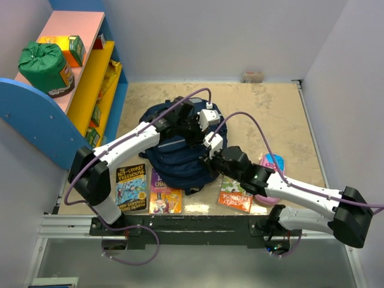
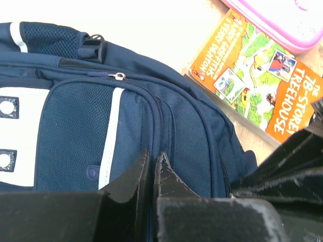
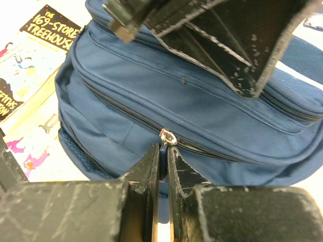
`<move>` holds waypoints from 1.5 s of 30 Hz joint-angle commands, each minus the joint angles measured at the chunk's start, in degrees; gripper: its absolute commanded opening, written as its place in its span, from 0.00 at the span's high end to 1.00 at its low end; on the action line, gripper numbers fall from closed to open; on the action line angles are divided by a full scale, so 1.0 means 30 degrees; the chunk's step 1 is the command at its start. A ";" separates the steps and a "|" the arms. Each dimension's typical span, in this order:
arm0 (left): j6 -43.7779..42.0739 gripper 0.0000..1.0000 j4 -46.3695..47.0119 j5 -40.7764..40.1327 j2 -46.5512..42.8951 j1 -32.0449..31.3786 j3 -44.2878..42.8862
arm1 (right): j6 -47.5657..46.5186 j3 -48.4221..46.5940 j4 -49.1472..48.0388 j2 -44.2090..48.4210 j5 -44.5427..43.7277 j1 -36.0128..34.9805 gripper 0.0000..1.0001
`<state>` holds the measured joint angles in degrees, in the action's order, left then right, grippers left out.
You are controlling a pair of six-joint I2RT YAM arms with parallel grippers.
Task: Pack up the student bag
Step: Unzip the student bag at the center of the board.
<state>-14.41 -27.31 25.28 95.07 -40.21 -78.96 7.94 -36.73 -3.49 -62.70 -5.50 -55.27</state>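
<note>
The student bag (image 1: 174, 150), a navy-blue backpack, lies in the middle of the table. In the left wrist view its front pocket (image 2: 75, 131) shows white patches and a pale stripe. My left gripper (image 2: 153, 160) sits on top of the bag, shut, its tips pinching a ridge of blue fabric beside the zip seams. My right gripper (image 3: 162, 151) is at the bag's near side, shut on the small blue pull tab under the silver zipper slider (image 3: 168, 137). That zipper (image 3: 121, 108) looks partly open, to the right of the slider. In the top view the two grippers (image 1: 201, 129) (image 1: 211, 157) are close together.
Books lie along the near edge: a 169-Storey Treehouse book (image 1: 131, 187), a purple and orange book (image 1: 163, 197) and a 78-Storey Treehouse book (image 1: 235, 197). A pink pencil case (image 1: 273, 163) lies under my right arm. A shelf at the left holds a green sack (image 1: 43, 65).
</note>
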 commanded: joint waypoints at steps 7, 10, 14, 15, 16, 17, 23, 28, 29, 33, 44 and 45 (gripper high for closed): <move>0.1726 1.00 0.4562 -0.1921 0.1385 -0.0865 -0.2184 | 0.0926 -0.3043 -0.2588 -0.3379 0.1803 -0.1934 1.00; 0.2137 1.00 0.4767 -0.2185 0.2089 -0.1011 -0.2888 | 0.0809 -0.4099 -0.2413 -0.4673 0.1803 -0.3018 1.00; 0.2373 1.00 0.4855 -0.2303 0.2501 -0.1012 -0.3445 | 0.0954 -0.4309 -0.2879 -0.6051 0.1657 -0.3726 1.00; 0.2373 1.00 0.4884 -0.2303 0.2501 -0.1012 -0.3417 | 0.0984 -0.4338 -0.2997 -0.6199 0.1628 -0.3785 1.00; 0.2315 1.00 0.4885 -0.2274 0.2443 -0.0983 -0.3417 | 0.1071 -0.4455 -0.2998 -0.6375 0.1482 -0.3843 0.98; 0.2199 1.00 0.4856 -0.2274 0.2384 -0.0983 -0.3243 | 0.1101 -0.4514 -0.2911 -0.6493 0.1278 -0.3844 0.96; 0.0764 1.00 0.4272 -0.2682 0.1126 -0.0778 -0.2013 | 0.2740 -0.3959 -0.2150 -0.4594 -0.2381 -0.3815 0.72; -0.0584 1.00 0.3070 -0.2889 0.0743 -0.0339 -0.2069 | 0.5960 -0.5770 0.3086 -0.3126 -0.5458 -0.3143 0.54; -0.0731 1.00 0.2923 -0.3063 0.0569 -0.0280 -0.1924 | 0.6400 -0.6122 0.3995 -0.3009 -0.6217 -0.2967 0.53; -0.1317 1.00 0.3067 -0.2919 0.0011 0.0158 -0.1338 | 0.9619 -0.7383 0.9145 -0.1780 -0.7601 -0.0604 0.58; -0.1904 1.00 0.3652 -0.2274 -0.0780 0.1302 0.0038 | 1.5719 -0.7472 1.9610 -0.0748 -0.9182 0.8308 0.01; -0.1875 1.00 0.3741 -0.2216 -0.0839 0.1302 0.0214 | 1.6069 -0.7560 1.9967 -0.0897 -0.9386 0.8604 0.01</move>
<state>-18.65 -20.62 18.06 96.36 -37.52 -79.96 47.75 -58.15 43.27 -64.97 -29.71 -32.97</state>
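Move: The right fingers already pinch the zipper pull on the bag's near side; the zipper's next stretch, where the pull is taken, lies some 8 cm to the left, 2 cm back and 4 cm lower. About 12 cm below that hand, the Charlie book lies 14 cm left and 7 cm back, the 78-Storey book 14 cm right and 7 cm back. The left hand still pinches the bag's pocket seam; the zipper pull is about 7 cm back, 1 cm right and 3 cm lower from it. Leftward and down, about 8 cm along the zipper, the right hand drags the pull, then opens, lets go, rises and swings forward and far right off the bag, turning clockwise some 60 degrees. The left hand keeps its pinch on the pocket seam, easing right and down about 3 cm, then going forward, left and up again, about 5 cm farther out overall. ##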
